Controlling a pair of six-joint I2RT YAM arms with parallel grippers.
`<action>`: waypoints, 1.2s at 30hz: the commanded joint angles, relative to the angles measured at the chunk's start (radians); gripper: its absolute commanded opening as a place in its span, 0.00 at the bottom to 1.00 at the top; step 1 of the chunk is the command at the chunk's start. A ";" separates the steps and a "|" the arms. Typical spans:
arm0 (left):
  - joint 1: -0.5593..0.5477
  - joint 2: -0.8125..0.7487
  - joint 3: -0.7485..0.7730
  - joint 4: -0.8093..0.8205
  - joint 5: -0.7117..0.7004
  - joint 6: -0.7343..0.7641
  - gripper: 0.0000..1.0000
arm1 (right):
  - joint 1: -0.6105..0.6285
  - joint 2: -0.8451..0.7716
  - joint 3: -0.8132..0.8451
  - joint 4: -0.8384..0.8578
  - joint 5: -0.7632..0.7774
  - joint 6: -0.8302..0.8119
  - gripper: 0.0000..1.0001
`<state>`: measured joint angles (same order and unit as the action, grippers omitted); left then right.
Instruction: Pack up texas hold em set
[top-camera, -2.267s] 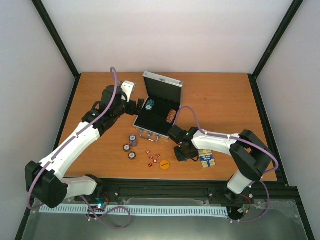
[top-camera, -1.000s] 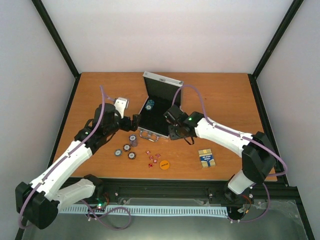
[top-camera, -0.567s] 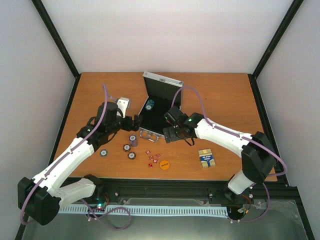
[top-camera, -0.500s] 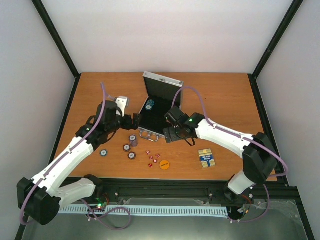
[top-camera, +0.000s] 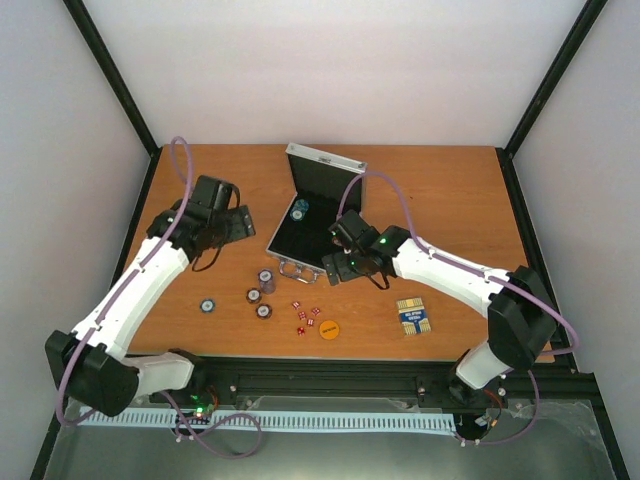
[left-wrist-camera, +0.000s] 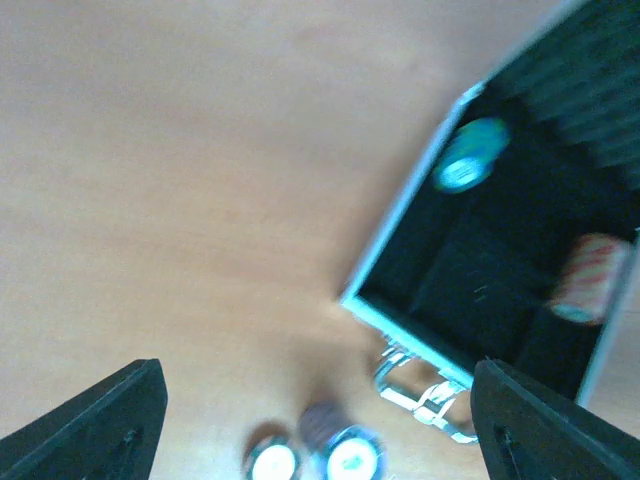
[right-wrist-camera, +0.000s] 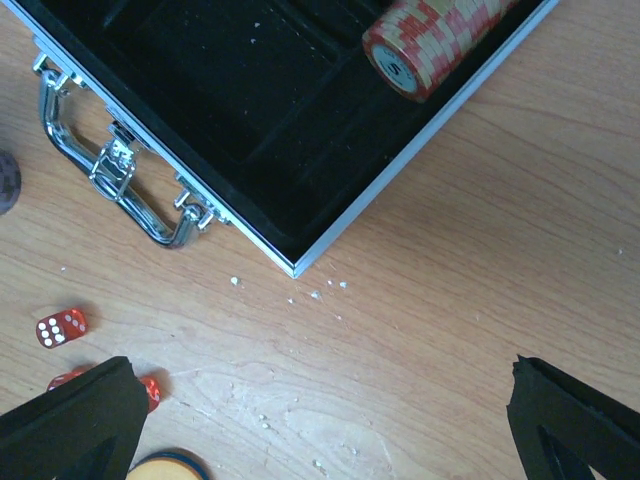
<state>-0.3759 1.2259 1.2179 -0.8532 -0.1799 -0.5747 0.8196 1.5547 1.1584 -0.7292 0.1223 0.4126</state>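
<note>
The silver case (top-camera: 300, 245) lies open mid-table, lid up, with a teal chip stack (top-camera: 298, 210) inside. A red-striped chip stack (right-wrist-camera: 430, 40) lies in its black lining. My left gripper (top-camera: 243, 225) hovers open and empty left of the case. Its blurred view shows the case (left-wrist-camera: 400, 215), handle (left-wrist-camera: 425, 390) and loose chips (left-wrist-camera: 350, 455). My right gripper (top-camera: 335, 265) is open over the case's near right corner (right-wrist-camera: 295, 268), empty. Loose chips (top-camera: 262, 292), red dice (top-camera: 305, 314), the orange disc (top-camera: 329, 327) and the card deck (top-camera: 413, 316) lie on the table.
One more chip (top-camera: 207, 305) lies apart to the left of the others. The case handle (right-wrist-camera: 120, 170) sticks out toward the dice (right-wrist-camera: 60, 327). Black frame posts and white walls bound the wooden table (top-camera: 440, 190).
My left arm has pulled back from the case's left edge toward the far left. My right gripper has slid slightly toward the case's near corner. One chip now lies farther left.
</note>
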 joint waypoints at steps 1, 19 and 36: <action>0.049 -0.020 -0.093 -0.221 -0.074 -0.223 0.86 | 0.004 -0.036 -0.020 0.051 -0.004 -0.041 1.00; 0.182 -0.053 -0.493 -0.025 0.062 -0.493 0.79 | 0.004 -0.194 -0.218 0.135 -0.031 -0.019 1.00; 0.335 0.060 -0.571 0.105 0.184 -0.384 0.82 | 0.004 -0.167 -0.250 0.139 -0.026 -0.010 1.00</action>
<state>-0.0731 1.2716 0.6456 -0.7769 -0.0265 -0.9905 0.8196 1.3773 0.9264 -0.6083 0.0902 0.3893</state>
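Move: The blue-green 50 chip lies about 12 cm back and 10 cm left of the left hand, some 23 cm below. From that hand, the dark chip stack stands roughly 6 cm back and 6 cm right, the small chip pile about 9 cm back and 3 cm right, and the case's middle 9 cm ahead and 18 cm right. From the right hand the chip is about 36 cm left and 8 cm back. Left hand sinks 20 cm, back and left over the chip, tipping fingers down; right draws back-right 3 cm. ##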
